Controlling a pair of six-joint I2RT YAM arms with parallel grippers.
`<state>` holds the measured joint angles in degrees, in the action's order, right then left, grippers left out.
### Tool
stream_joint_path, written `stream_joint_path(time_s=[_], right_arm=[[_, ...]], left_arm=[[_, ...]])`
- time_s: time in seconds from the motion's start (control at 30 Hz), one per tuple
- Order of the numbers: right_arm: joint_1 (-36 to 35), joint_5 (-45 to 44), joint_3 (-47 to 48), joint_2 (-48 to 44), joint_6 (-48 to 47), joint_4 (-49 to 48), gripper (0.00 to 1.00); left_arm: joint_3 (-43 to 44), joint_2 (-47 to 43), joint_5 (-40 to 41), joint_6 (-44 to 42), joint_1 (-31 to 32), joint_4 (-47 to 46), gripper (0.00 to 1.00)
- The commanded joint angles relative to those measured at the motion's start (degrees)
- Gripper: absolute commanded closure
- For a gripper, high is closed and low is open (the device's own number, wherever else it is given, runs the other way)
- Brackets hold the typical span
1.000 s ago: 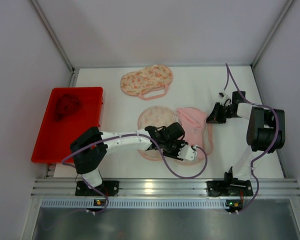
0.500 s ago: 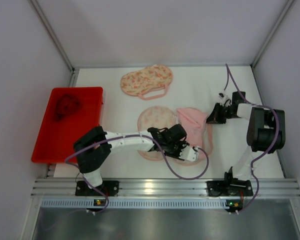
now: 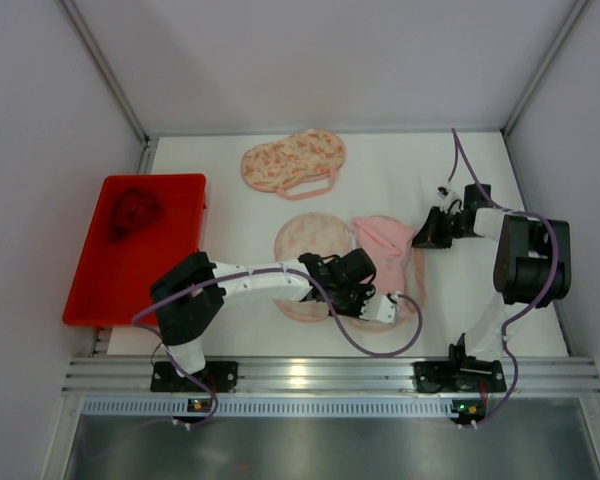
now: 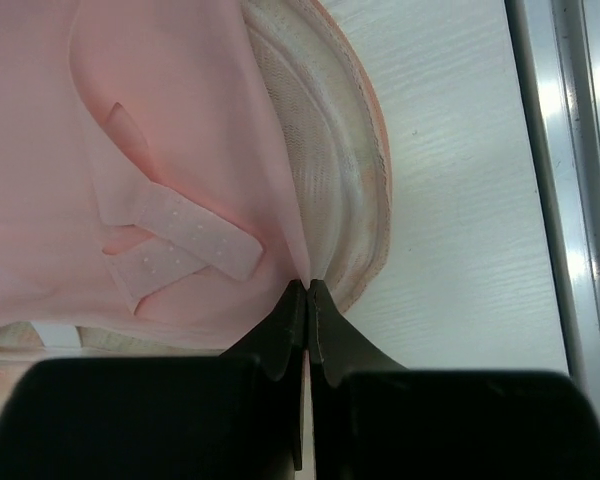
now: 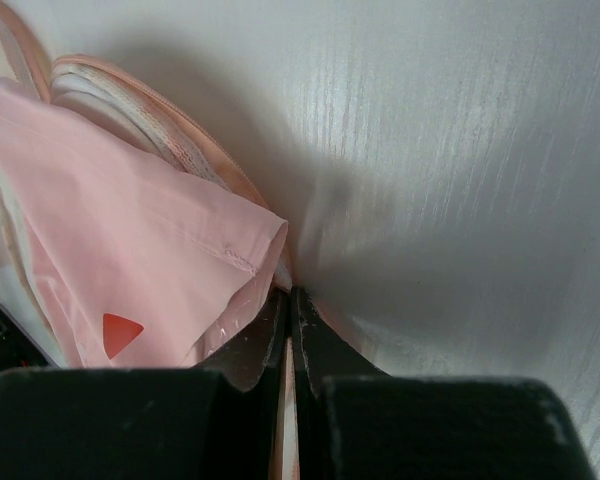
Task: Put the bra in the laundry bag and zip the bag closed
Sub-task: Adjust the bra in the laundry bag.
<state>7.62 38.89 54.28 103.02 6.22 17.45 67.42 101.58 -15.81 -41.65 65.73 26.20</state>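
The laundry bag (image 3: 310,238), a floral shell with a peach rim, lies open at the table's middle. The pink bra (image 3: 385,255) lies over its right half. In the left wrist view the bra (image 4: 130,130) shows its hook strap, beside the bag's mesh cup (image 4: 340,190). My left gripper (image 3: 388,308) is at the middle of the bag's near edge, and its jaws (image 4: 307,285) are shut on the bra's edge where it meets the cup. My right gripper (image 3: 423,236) (image 5: 288,295) is shut on the bag's peach rim (image 5: 170,130) at the far right, next to the bra (image 5: 110,250).
A second floral, bra-shaped pouch (image 3: 292,160) lies at the back of the table. A red tray (image 3: 90,290) at the left holds a dark red garment (image 3: 132,212). The metal rail (image 4: 560,150) runs along the table's near edge, close to my left gripper.
My left gripper has closed from partly open onto the bra's edge, and the left arm has shifted slightly toward the bag. The right arm has not moved.
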Motion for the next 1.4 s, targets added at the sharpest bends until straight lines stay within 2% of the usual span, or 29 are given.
stream_joint_path(time_s=[0.0, 0.23, 0.93, 1.0, 1.03, 1.1, 1.17, 1.37], right_arm=[[-0.67, -1.45, -1.11, -1.25, -0.68, -1.46, 1.00], [-0.59, -1.80, -1.02, -1.33, -0.68, -1.46, 1.00], [-0.67, -2.42, -1.11, -1.16, -0.59, -1.54, 1.00], [-0.67, -2.33, -1.28, -1.33, -0.59, -1.46, 1.00], [-0.67, -2.16, -1.46, -1.42, -0.77, -1.46, 1.00], [-0.67, -2.07, -1.72, -1.60, -1.03, -1.37, 1.00], [-0.67, -1.63, -1.90, -1.77, -1.47, -1.28, 1.00], [-0.67, -0.84, -1.46, -1.60, -2.26, -0.41, 1.00]], left_arm=[[3.51, 0.99, -2.47, 5.16, 0.36, 2.63, 1.00], [6.41, 1.69, -4.93, 8.33, 0.36, 4.92, 1.00], [4.74, 1.51, -6.07, 11.24, 1.85, 6.06, 1.00], [5.27, 1.78, -4.68, 11.85, 1.85, 6.06, 0.87], [5.62, 1.78, -3.88, 12.11, 1.77, 6.06, 0.71], [6.67, 0.64, -4.04, 12.21, 1.42, 6.06, 0.60], [8.77, -0.50, -4.57, 12.12, 0.27, 7.02, 0.56], [14.40, -2.80, -7.30, 12.21, -4.21, 8.87, 0.56]])
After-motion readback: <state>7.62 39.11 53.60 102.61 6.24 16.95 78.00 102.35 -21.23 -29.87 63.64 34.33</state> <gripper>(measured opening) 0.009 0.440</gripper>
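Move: The left gripper already pinches the near-left edge of the bra. The bag's near rim, where that edge goes, lies about 4 cm back, 3 cm to the right and 2 cm below. The bra's middle is some 10 cm ahead and 6 cm right, and the bag's left panel about 11 cm ahead and 10 cm left. From the right gripper, which holds the bag's right rim, the near rim lies roughly 20 cm back and 12 cm left. Drag the pinched bra edge back towards the bag's near rim with the left gripper, about 3 cm, lifting it a centimetre and tipping the wrist some 10 degrees. Then open the fingers to let go of the bra and rise 3 to 4 cm while swinging forward about 3 cm. Keep the right gripper still, shut on the bag's right rim. ##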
